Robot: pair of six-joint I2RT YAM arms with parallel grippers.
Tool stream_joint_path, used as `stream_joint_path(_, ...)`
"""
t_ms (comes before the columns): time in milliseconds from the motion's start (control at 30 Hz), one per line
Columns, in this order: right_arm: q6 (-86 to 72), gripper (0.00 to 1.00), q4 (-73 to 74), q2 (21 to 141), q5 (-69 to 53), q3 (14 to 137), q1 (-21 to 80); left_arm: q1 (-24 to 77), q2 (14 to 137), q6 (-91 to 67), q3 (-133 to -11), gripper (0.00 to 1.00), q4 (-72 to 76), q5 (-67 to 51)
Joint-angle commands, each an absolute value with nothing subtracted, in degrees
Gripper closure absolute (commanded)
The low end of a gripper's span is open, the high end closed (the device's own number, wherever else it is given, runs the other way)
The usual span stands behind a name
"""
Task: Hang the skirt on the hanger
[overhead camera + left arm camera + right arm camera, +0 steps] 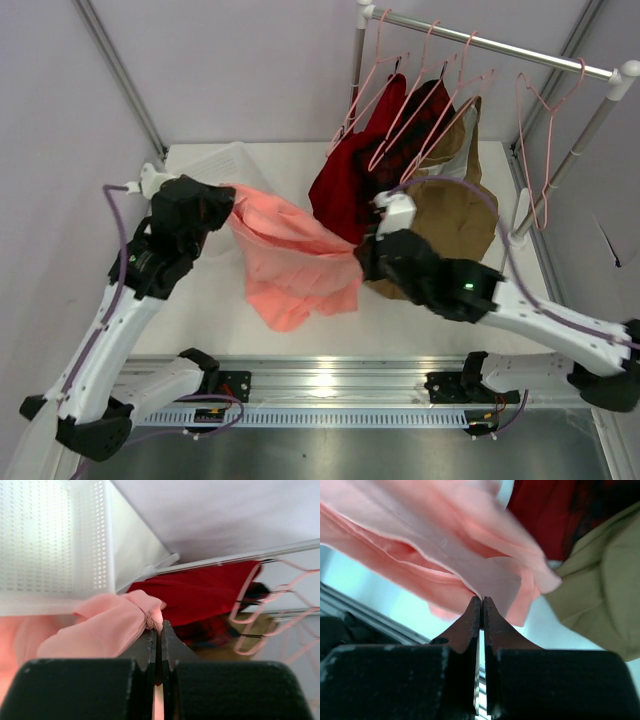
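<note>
The salmon-pink skirt hangs stretched above the table between both arms. My left gripper is shut on its upper left corner; in the left wrist view the bunched hem is pinched at the tips of that gripper. My right gripper is shut on the skirt's right edge, and the right wrist view shows a fold of the skirt caught between its closed tips. An empty pale-pink hanger hangs at the right end of the rail, away from both grippers.
The silver rail at the back right carries several more pink hangers with a dark red garment and a tan-brown garment, both close behind my right gripper. A white perforated basket stands at the back left.
</note>
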State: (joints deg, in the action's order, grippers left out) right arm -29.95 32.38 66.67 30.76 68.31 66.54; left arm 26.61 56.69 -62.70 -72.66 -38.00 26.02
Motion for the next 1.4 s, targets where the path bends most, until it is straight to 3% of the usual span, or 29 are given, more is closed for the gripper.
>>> stream_joint_path(0, -28.7, 1.0, 37.3, 56.4, 35.8, 68.4, 63.6, 26.0, 51.4, -69.8, -77.3, 1.0, -42.7, 29.5)
stream_joint_path(300, -25.1, 1.0, 44.8, 48.5, 26.8, 60.8, 55.9, 26.0, 46.4, -81.6, -68.2, 1.0, -52.6, 28.4)
stream_joint_path(500, -27.1, 1.0, 36.1, 48.0, 19.4, 48.2, 52.2, 26.1, 46.8, -82.4, -54.4, 1.0, -48.7, 22.2)
stream_joint_path(700, -26.5, 1.0, 31.5, 50.0, 13.2, 45.5, 47.5, 26.2, 44.3, -78.7, -45.9, 1.0, -42.2, 20.4)
stream_joint_path(800, -25.7, 0.8, 32.4, 54.1, 6.2, 49.6, 46.7, 26.2, 43.9, -74.6, -45.2, 1.0, -38.9, 19.3)
stream_joint_path(833, -24.6, 0.63, 33.0, 55.1, 4.4, 53.4, 46.8, 26.3, 44.1, -73.3, -45.3, 1.0, -38.2, 18.8)
stream_joint_path(933, -22.9, 0.38, 32.8, 58.0, -1.6, 58.6, 48.3, 26.3, 45.2, -70.3, -45.8, 1.0, -37.6, 17.2)
stream_joint_path(1167, -15.7, 0.27, 20.4, 63.9, -3.2, 64.2, 54.7, 26.3, 44.1, -69.8, -46.1, 1.0, -38.3, 17.1)
stream_joint_path(1367, -9.9, 0.22, 11.2, 78.6, -4.5, 68.9, 60.2, 26.3, 42.8, -70.2, -48.7, 1.0, -42.7, 19.5)
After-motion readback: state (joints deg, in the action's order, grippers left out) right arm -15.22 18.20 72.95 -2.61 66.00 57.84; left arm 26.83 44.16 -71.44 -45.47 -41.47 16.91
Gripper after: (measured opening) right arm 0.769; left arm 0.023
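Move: The salmon skirt hangs between both shut grippers over bare table; the patch it goes down on lies about 13 cm back, 9 cm right and 22 cm below the left hand. From the right hand that patch is about 11 cm left, 2 cm back and 14 cm below. The white basket sits some 10 cm ahead and 4 cm left of the left hand; from the right hand, the red garment hangs about 15 cm ahead and 2 cm left, the brown one 10 cm ahead and 14 cm right. The skirt is tossed up a little, then brought down fast onto the table: the right hand lifts and pulls right about 8 cm, the left lifts slightly and draws back, then both drop 17 to 20 cm. The left keeps its pinch, tipping down some 20 degrees; the right opens, lets go, rises and swings left over the cloth, turning counter-clockwise. ##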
